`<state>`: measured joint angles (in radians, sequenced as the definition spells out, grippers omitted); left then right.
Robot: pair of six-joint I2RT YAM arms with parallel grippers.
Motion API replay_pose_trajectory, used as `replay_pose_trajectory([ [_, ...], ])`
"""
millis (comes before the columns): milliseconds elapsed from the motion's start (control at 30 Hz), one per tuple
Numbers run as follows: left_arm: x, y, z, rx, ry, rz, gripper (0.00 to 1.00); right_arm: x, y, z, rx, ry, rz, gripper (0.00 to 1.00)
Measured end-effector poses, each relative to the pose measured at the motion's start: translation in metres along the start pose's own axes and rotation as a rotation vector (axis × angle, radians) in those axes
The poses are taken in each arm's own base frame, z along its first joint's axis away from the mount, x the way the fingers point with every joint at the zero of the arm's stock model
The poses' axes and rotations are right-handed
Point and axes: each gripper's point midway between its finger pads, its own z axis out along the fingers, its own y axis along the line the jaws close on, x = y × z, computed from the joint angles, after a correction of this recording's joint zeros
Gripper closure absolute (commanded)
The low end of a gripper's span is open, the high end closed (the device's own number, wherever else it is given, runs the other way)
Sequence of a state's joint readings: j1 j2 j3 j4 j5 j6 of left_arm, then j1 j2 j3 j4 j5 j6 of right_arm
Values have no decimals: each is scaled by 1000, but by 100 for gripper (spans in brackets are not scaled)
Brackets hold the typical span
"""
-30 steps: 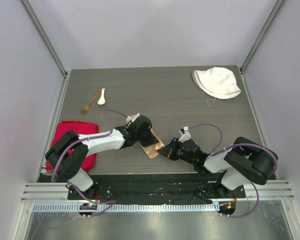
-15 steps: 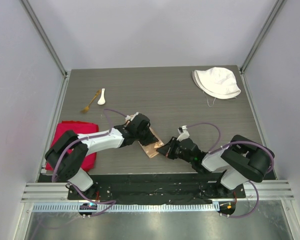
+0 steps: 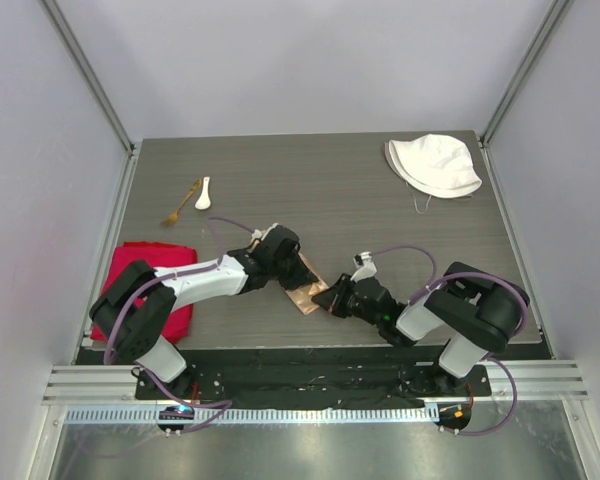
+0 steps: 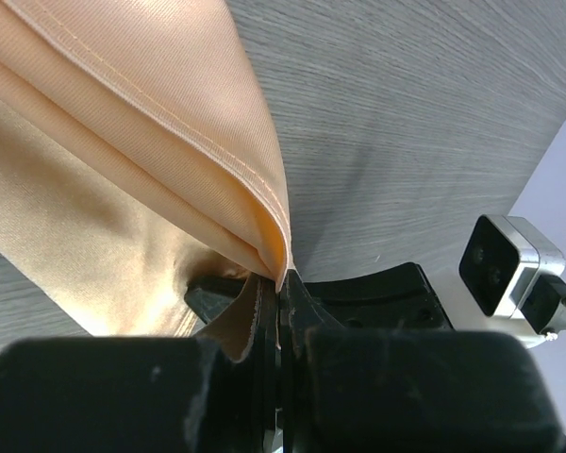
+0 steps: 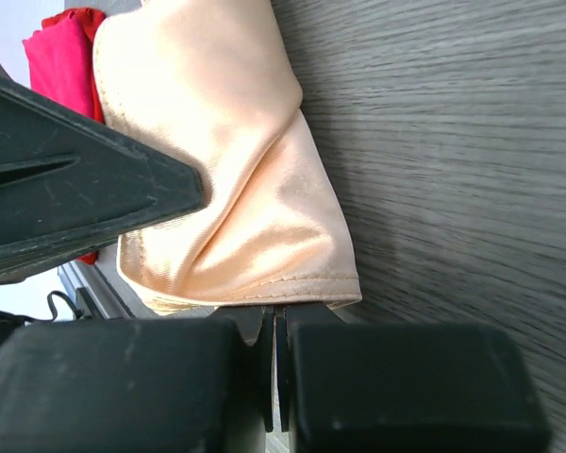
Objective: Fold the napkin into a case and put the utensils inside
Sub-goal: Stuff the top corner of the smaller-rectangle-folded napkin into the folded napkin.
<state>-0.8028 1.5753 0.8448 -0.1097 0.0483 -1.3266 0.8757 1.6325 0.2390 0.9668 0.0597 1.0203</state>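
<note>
The peach-orange napkin (image 3: 306, 296) lies folded into a small layered bundle near the table's front middle. My left gripper (image 3: 300, 279) is shut on a folded corner of it; in the left wrist view the napkin (image 4: 123, 142) edge runs down into my left gripper (image 4: 281, 283). My right gripper (image 3: 327, 300) is shut, its tips against the napkin's stitched hem, seen in the right wrist view as napkin (image 5: 236, 189) above my right gripper (image 5: 276, 311); no cloth shows between its jaws. The white spoon (image 3: 202, 192) and gold fork (image 3: 180, 205) lie together at the far left.
A bright red cloth (image 3: 145, 272) lies at the front left under the left arm. A white fabric hat (image 3: 432, 165) sits at the far right corner. Walls close in the table on the left, right and back.
The right arm's elbow has drawn in a little to the left, its shut gripper staying at the napkin's near edge. The left gripper keeps its hold and has barely shifted.
</note>
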Motion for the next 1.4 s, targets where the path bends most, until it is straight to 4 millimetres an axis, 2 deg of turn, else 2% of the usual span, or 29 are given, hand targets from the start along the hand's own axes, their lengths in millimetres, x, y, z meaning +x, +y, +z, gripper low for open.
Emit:
replay_pose_trajectory([
  [200,5,1,-1,3,28,4,100,-6,-8,-2,26,-51,13,99],
  [433,20,31,-2,-42,78,3,100,-13,-16,-7,63,-108,75,99],
  [667,27,35,-4,-25,107,17,100,-15,-18,-7,76,-126,101,99],
  [833,33,44,4,-21,127,19,100,-15,-18,-8,74,-129,106,99],
  [1000,39,46,9,-5,148,20,100,-15,-19,-8,75,-129,105,92],
  [1167,43,46,11,20,160,20,100,-15,-17,-12,88,-111,88,77],
  [1267,47,44,12,33,178,25,100,-16,-16,-24,119,-81,41,70],
  [1400,50,43,13,43,189,28,100,-32,-2,-46,144,-72,-53,72],
])
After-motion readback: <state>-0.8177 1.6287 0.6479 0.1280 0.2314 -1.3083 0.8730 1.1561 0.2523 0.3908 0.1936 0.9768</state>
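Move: My left hand already pinches the napkin's top corner; the open fold it is to go into lies about 3 cm back, 2 cm to its right and 4 cm below. My right fingers are still shut on that fold's edge, so the opening is only about 1 cm ahead and 1 cm left of them, at their height. The folded napkin's middle lies 3 cm ahead, 5 cm left and 6 cm below my left hand. I keep my left grip on the corner and press it back and down into the open fold, about 5 cm back and nearly as far down, the wrist turning some 10 degrees. Meanwhile my right hand holds the edge, draws it 2 cm to the right with a small clockwise turn and waits; at the end its fingers open, let go, and it lifts off up and to the right. ##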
